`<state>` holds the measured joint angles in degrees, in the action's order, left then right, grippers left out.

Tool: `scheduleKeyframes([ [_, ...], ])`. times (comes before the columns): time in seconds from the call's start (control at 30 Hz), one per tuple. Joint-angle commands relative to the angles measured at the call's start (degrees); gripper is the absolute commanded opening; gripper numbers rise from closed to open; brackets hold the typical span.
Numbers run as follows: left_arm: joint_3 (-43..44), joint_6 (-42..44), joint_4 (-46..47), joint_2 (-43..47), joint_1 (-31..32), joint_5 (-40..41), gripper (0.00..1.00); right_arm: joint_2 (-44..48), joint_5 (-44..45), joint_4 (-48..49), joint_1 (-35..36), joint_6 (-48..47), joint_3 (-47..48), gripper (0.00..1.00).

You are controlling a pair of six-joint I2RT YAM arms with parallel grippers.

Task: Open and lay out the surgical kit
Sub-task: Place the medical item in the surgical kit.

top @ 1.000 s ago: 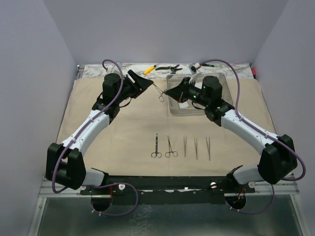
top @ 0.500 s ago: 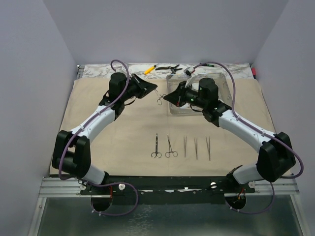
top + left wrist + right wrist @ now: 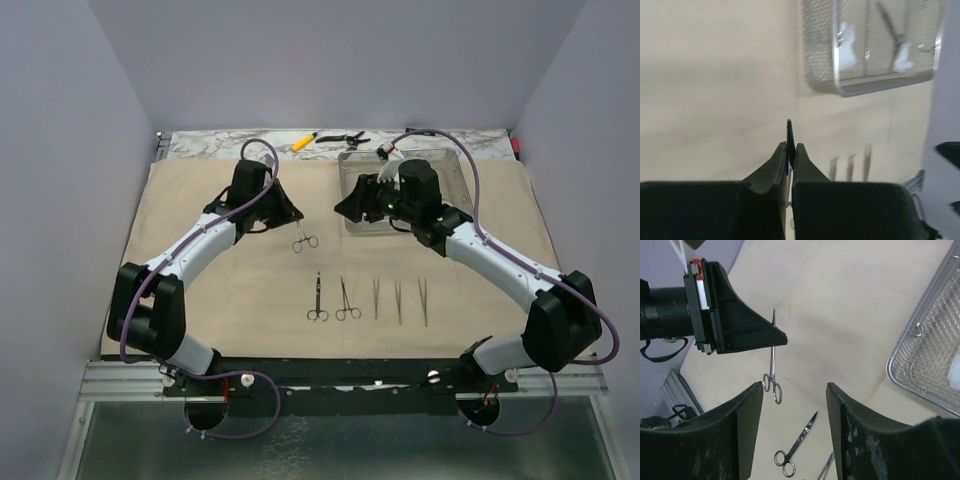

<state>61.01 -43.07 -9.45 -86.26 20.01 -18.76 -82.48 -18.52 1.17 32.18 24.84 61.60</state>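
Observation:
The beige cloth wrap (image 3: 200,270) lies spread over the table. My left gripper (image 3: 294,214) is shut on the tip of a steel ring-handled clamp (image 3: 305,240), which hangs from it above the cloth, rings down. The right wrist view shows that clamp (image 3: 772,371) dangling from the left gripper (image 3: 782,339). My right gripper (image 3: 345,205) stands open and empty just right of it, at the tray's (image 3: 458,180) left end. In the left wrist view the tray (image 3: 880,85) holds white gauze balls (image 3: 847,42). Scissors, a clamp and three tweezers (image 3: 398,300) lie in a row near the front.
A yellow pen (image 3: 305,141) and black-handled pliers (image 3: 342,137) lie on the marbled strip behind the cloth. Purple cables loop over both arms. Grey walls close in the left, right and back sides.
The left gripper shut on the clamp and carried it down and toward the front. The right gripper opened, let go of the clamp and moved down a little.

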Motion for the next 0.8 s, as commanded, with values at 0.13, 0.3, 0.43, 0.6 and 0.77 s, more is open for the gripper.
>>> scheduleKeyframes([
  [0.13,-3.9,17.5,-25.6,2.2,2.9,11.6,0.00,3.4,10.4,-12.0,0.2,4.4,-2.6,0.58],
  [0.3,-6.6,17.1,-26.5,-0.1,7.9,13.9,0.00,2.9,13.5,-14.3,0.2,6.9,-3.4,0.57],
  [0.43,-7.1,15.1,-26.6,-2.1,11.0,16.3,0.00,3.4,15.3,-14.1,0.1,9.1,-4.7,0.56],
  [0.6,-8.0,12.7,-24.3,-2.3,12.8,16.7,0.00,3.0,16.1,-14.3,0.1,11.4,-5.4,0.56],
  [0.77,-10.9,11.0,-21.0,-2.2,13.4,19.5,0.00,1.7,17.6,-15.8,0.0,11.9,-4.8,0.55],
])
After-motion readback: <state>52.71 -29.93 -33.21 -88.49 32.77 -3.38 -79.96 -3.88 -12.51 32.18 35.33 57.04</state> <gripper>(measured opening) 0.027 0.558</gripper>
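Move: The left hand already holds the ring-handled medical item; its free spot on the cloth lies about 16 cm back, 4 cm left and 16 cm below that hand. Beside the spot, also about 16 cm back and low, the laid-out scissors are some 3 cm right of the hand and the laid-out hemostat some 9 cm right. From the empty right hand the spot is about 13 cm back, 12 cm left and 22 cm down. Still pinching the medical item by its tip end, the shut left fingers carry it back and down together, about 13 cm each way, towards the gap left of the scissors, tipping some 35 degrees steeper and easing nearly to a stop low over the cloth. The empty right hand, staying open, sinks about 7 cm and draws 5 cm right, turning clockwise. ##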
